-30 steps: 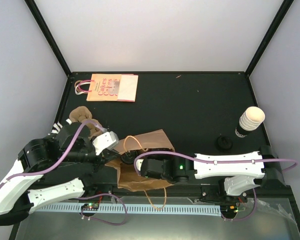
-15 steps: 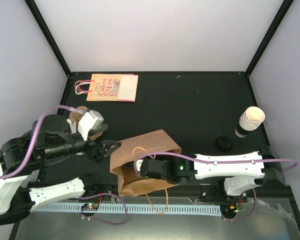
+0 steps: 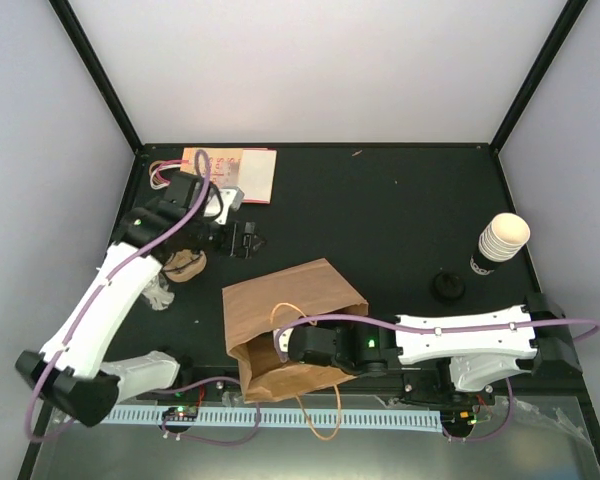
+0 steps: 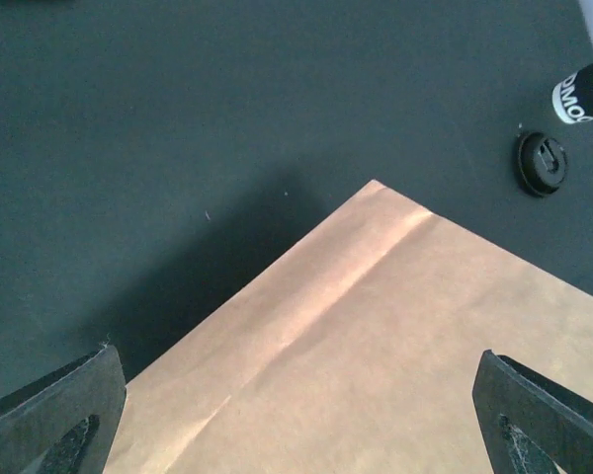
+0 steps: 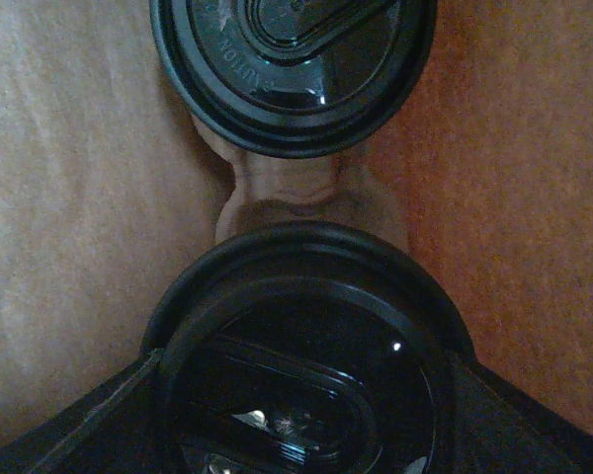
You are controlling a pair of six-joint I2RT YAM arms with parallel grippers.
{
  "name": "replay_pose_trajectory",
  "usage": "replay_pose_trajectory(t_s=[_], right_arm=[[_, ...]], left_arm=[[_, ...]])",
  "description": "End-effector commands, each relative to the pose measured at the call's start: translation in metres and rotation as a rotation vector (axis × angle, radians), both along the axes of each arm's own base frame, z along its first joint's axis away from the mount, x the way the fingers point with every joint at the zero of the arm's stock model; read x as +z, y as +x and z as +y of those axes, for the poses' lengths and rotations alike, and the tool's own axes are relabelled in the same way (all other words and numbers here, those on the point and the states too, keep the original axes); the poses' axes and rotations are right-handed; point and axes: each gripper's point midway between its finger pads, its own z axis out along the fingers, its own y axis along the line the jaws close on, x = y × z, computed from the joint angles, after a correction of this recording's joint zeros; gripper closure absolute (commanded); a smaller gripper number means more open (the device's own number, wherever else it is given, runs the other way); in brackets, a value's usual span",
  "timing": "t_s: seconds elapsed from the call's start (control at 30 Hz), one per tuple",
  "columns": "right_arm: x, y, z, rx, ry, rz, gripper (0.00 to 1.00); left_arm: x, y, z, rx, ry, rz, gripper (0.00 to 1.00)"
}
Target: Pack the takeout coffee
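Observation:
The brown paper bag [image 3: 295, 300] lies near the table's front, its mouth toward the arms. My right gripper [image 5: 301, 420] is deep inside it, shut on a takeout coffee whose black lid [image 5: 301, 380] fills the space between the fingers [image 5: 74, 430]. A second black-lidded cup [image 5: 292, 64] sits just beyond it inside the bag. In the top view the right wrist [image 3: 315, 350] disappears into the bag's mouth. My left gripper [image 3: 244, 239] hovers behind the bag, wide open and holding nothing; its wrist view looks down on the bag's corner [image 4: 376, 336].
A stack of lidless cream cups [image 3: 502, 240] stands at the right, with a loose black lid [image 3: 448, 286] near it. Brown pulp trays [image 3: 185, 263] lie at the left. A flat orange printed bag [image 3: 225, 175] lies at the back left.
My left gripper opened, let go of the bag's edge and swung up and away to the back. The bag settled. The right gripper stayed inside the bag.

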Motion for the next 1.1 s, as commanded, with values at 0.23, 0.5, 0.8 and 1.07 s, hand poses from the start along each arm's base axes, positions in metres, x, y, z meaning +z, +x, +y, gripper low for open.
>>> replay_pose_trajectory(t_s=[0.23,0.5,0.8,1.07], right_arm=[[0.001,-0.007,0.006,0.027,0.077,-0.047,0.5],[-0.003,-0.006,0.005,0.031,0.072,-0.061,0.5],[-0.003,-0.005,0.004,0.038,0.069,-0.075,0.51],[-0.006,-0.006,0.002,0.031,0.059,-0.063,0.51]], left_arm=[[-0.069,0.054,-0.04,-0.094,-0.101,0.187,0.05],[-0.107,0.076,-0.05,-0.086,-0.099,0.241,0.14],[-0.142,0.079,-0.056,-0.105,-0.092,0.311,0.21],[-0.162,0.089,-0.057,-0.086,-0.077,0.336,0.33]])
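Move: The bag lies tipped over. The middle of its far (bottom) edge is about 6 cm to the right of the open left hand, 2 cm ahead and some 20 cm below it. The spare cup carrier is roughly 10 cm ahead and 13 cm left of the left hand, the printed bag some 25 cm ahead and 3 cm left, both flat on the table. From the right hand, which holds a lidded cup inside the bag, that far edge is about 15 cm ahead, 6 cm left and 9 cm lower. With the lidded cup still gripped inside the bag, the right hand eases down and back about a centimetre. Meanwhile the left hand drops some 16 cm, reaching about 8 cm forward and 5 cm right towards the table just beyond the bag's far edge. It tips about 20 degrees further downward, and its fingers narrow by about a third with no contact to be seen. ##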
